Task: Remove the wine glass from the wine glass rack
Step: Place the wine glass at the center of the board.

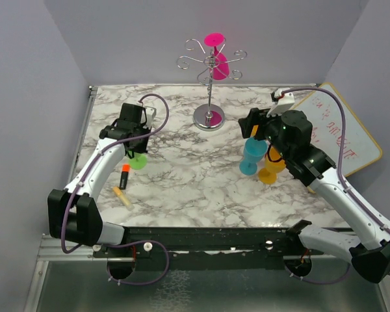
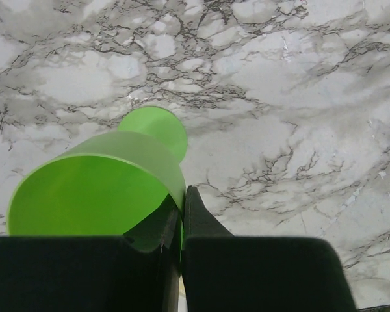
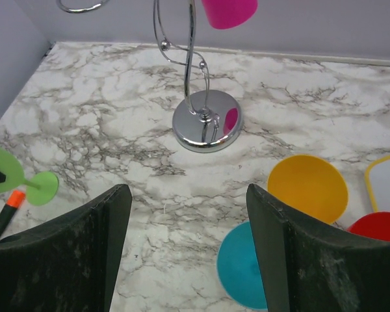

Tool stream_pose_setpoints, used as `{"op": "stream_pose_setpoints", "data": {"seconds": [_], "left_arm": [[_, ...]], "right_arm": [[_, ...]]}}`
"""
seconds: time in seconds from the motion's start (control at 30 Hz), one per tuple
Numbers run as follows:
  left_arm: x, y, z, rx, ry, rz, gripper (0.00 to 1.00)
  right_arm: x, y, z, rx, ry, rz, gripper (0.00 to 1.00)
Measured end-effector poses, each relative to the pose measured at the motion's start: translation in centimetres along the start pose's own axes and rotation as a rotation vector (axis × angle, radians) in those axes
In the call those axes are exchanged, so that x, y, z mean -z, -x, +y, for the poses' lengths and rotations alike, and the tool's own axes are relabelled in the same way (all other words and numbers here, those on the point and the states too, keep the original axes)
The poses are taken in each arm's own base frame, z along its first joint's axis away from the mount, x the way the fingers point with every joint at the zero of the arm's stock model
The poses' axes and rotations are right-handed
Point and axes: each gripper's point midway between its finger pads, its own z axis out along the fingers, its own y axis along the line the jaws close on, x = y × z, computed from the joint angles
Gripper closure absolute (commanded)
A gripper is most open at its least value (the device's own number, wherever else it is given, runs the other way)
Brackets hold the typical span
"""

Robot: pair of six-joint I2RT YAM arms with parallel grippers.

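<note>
The wine glass rack (image 1: 209, 84), a silver wire stand with scroll arms and a round shiny base, stands at the back middle; its stem and base also show in the right wrist view (image 3: 207, 120). A pink wine glass (image 1: 218, 55) hangs upside down from it, and its bowl shows in the right wrist view (image 3: 229, 12). My right gripper (image 1: 255, 130) (image 3: 185, 195) is open and empty, right of the rack base and facing it. My left gripper (image 1: 138, 149) (image 2: 182, 195) is shut on the rim of a green wine glass (image 2: 97, 192), standing upright at the left.
A blue glass (image 1: 253, 156), an orange glass (image 1: 271, 168) and a red one (image 3: 378, 227) stand under my right arm. A whiteboard (image 1: 348, 133) leans at the right. An orange marker (image 1: 124, 175) and a yellow marker (image 1: 122, 196) lie near the left arm.
</note>
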Motion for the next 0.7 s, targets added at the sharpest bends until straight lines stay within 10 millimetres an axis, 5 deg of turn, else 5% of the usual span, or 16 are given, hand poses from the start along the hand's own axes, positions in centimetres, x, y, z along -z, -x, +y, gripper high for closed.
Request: {"op": "stream_pose_setpoints", "data": {"seconds": [0.13, 0.27, 0.43, 0.7], "left_arm": [[-0.3, 0.0, -0.4, -0.001, -0.023, 0.002, 0.94], [-0.5, 0.3, -0.4, -0.003, -0.025, 0.001, 0.56], [-1.0, -0.1, -1.1, 0.0, -0.061, 0.023, 0.5], [-0.5, 0.4, -1.0, 0.005, -0.062, 0.019, 0.27]], "right_arm": [[-0.2, -0.7, -0.5, -0.011, -0.03, 0.027, 0.23], [-0.1, -0.8, -0.6, -0.019, -0.04, 0.031, 0.21], [0.0, -1.3, -0.5, -0.015, -0.033, 0.051, 0.19], [-0.2, -1.6, -0.3, -0.011, -0.022, 0.077, 0.19]]}}
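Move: Just left of the left hand point, about 3 cm, and level with it front to back, stands the green wine glass, its near wall already pinched near the rim; its middle is some 6 cm lower. On the table, the orange-capped marker lies about 7 cm back and 8 cm left of the hand, the yellow stick some 17 cm back and 6 cm left. From the right hand, the glass is roughly 40 cm left, about level and 24 cm below. Letting go of the green glass, the left gripper opens from shut to about two-thirds wide, one finger inside the bowl and the other drawing clear of its right outer wall. Meanwhile the hand drifts about 1 cm to its right and sinks about 1 cm, then begins to creep back up, its wrist hardly turning. ##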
